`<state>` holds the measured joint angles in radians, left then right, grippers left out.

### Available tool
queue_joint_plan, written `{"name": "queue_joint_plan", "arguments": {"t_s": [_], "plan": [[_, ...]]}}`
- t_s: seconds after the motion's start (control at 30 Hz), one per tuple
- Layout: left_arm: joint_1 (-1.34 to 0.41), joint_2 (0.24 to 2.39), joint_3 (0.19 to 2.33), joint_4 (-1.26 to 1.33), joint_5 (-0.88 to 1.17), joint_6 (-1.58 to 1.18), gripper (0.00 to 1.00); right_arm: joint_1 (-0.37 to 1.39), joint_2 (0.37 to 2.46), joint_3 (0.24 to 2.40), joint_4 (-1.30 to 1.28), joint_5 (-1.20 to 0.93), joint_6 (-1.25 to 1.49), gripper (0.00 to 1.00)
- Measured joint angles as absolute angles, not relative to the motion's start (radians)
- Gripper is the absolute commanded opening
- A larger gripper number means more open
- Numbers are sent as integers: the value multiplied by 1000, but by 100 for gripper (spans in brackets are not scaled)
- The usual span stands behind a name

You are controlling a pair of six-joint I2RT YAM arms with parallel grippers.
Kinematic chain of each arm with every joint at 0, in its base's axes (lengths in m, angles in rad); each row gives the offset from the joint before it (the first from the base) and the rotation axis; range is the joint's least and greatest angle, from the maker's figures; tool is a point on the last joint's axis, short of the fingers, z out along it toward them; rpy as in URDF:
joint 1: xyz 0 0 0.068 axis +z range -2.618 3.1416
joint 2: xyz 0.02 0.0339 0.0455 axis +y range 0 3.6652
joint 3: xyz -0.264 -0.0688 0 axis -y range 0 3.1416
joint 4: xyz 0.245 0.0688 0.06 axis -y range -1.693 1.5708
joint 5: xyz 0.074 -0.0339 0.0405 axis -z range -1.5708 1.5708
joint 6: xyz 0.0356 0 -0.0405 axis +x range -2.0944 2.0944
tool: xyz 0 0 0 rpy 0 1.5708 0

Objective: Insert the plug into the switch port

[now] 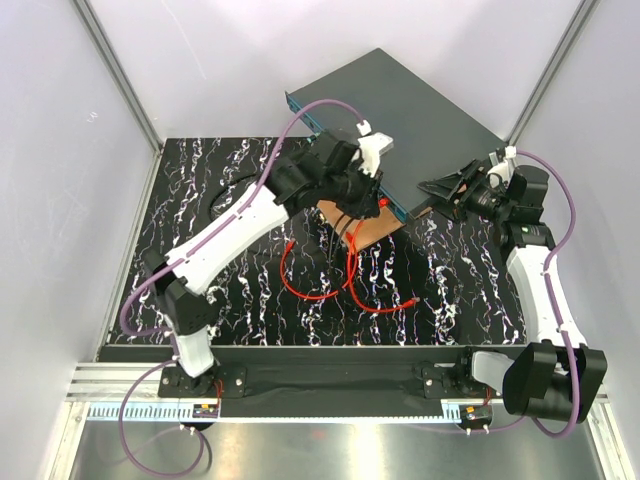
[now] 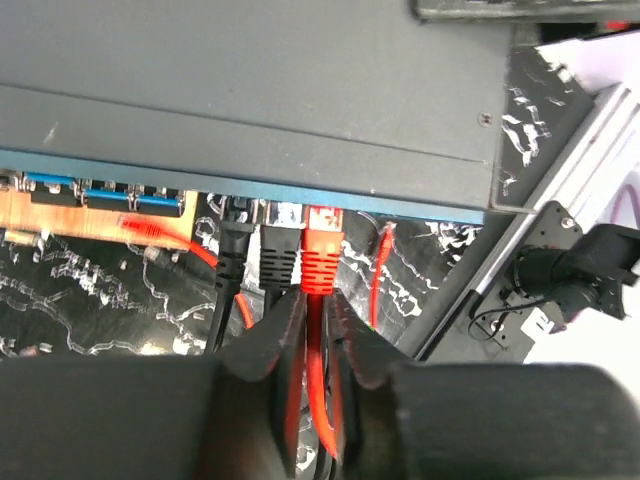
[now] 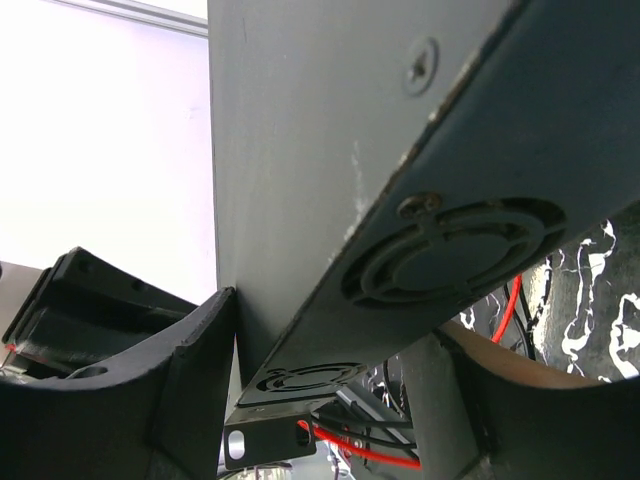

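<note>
The dark-grey switch lies at the back of the table, and its teal front face shows as a thin strip in the left wrist view. The red plug sits in a switch port there, next to two black plugs. My left gripper is right behind the plug. Its fingers are a crack apart with the red cable running between them. From above, the plug shows just beside the left gripper's fingertips. My right gripper clamps the switch's right corner, one finger above and one below.
A brown wooden board lies under the switch's front edge. Loops of red cable trail across the black marbled table, with a loose red connector at one end. White walls and metal rails enclose the table.
</note>
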<state>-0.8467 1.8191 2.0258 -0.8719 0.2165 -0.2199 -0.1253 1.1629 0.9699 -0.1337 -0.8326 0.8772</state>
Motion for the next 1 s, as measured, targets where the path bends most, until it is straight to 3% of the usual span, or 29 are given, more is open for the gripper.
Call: {"name": "queue_joint_plan", "arguments": {"t_s": [0.13, 0.3, 0.4, 0.43, 0.53, 0.57, 0.67, 0.83, 1.0], "plan": [[-814, 1737, 1913, -761, 295, -187, 45, -124, 1170, 991, -175, -834, 859, 8], [-728, 1554, 1813, -692, 393, -127, 57, -125, 1178, 1010, -212, -838, 842, 15], [-670, 1398, 1730, -680, 425, -73, 59, -126, 1179, 1012, -220, -840, 834, 40], [-658, 1346, 1697, -678, 430, -46, 58, -126, 1179, 1014, -224, -840, 831, 55], [-638, 1210, 1579, -687, 422, 21, 55, -128, 1182, 1025, -243, -840, 820, 75], [-632, 1166, 1517, -682, 413, 39, 54, -131, 1182, 1034, -253, -837, 798, 86], [-598, 1079, 1340, -710, 350, 84, 55, -136, 1181, 1063, -296, -827, 717, 100], [-531, 1140, 1147, -762, 212, 123, 55, -139, 1167, 1127, -398, -788, 605, 100], [-501, 1257, 1108, -767, 130, 110, 56, -139, 1140, 1188, -495, -740, 531, 100]]}}
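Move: On the table, the loose red plug at the left end of the spare cable lies about 18 cm left, 8 cm ahead and 22 cm below the left hand; the plug on the board is 4 cm left, 8 cm ahead, 20 cm down. The red plug in the switch sits 2 cm ahead, 2 cm right. From the right hand, the switch's near corner is some 5 cm back, 4 cm left; the loose plug 28 cm left, 3 cm ahead, 21 cm down. Spreading further off the cable of the red plug already in its port, the left fingers come free; the hand arcs left and up about 10 cm, backing off the switch, then swings on left and down towards the loose red plug, some 22 cm left overall, ending 13 cm lower and rolled about 20 degrees. Late on, the right hand opens wide, lets go of the switch's edge and eases 2 cm right and up. ##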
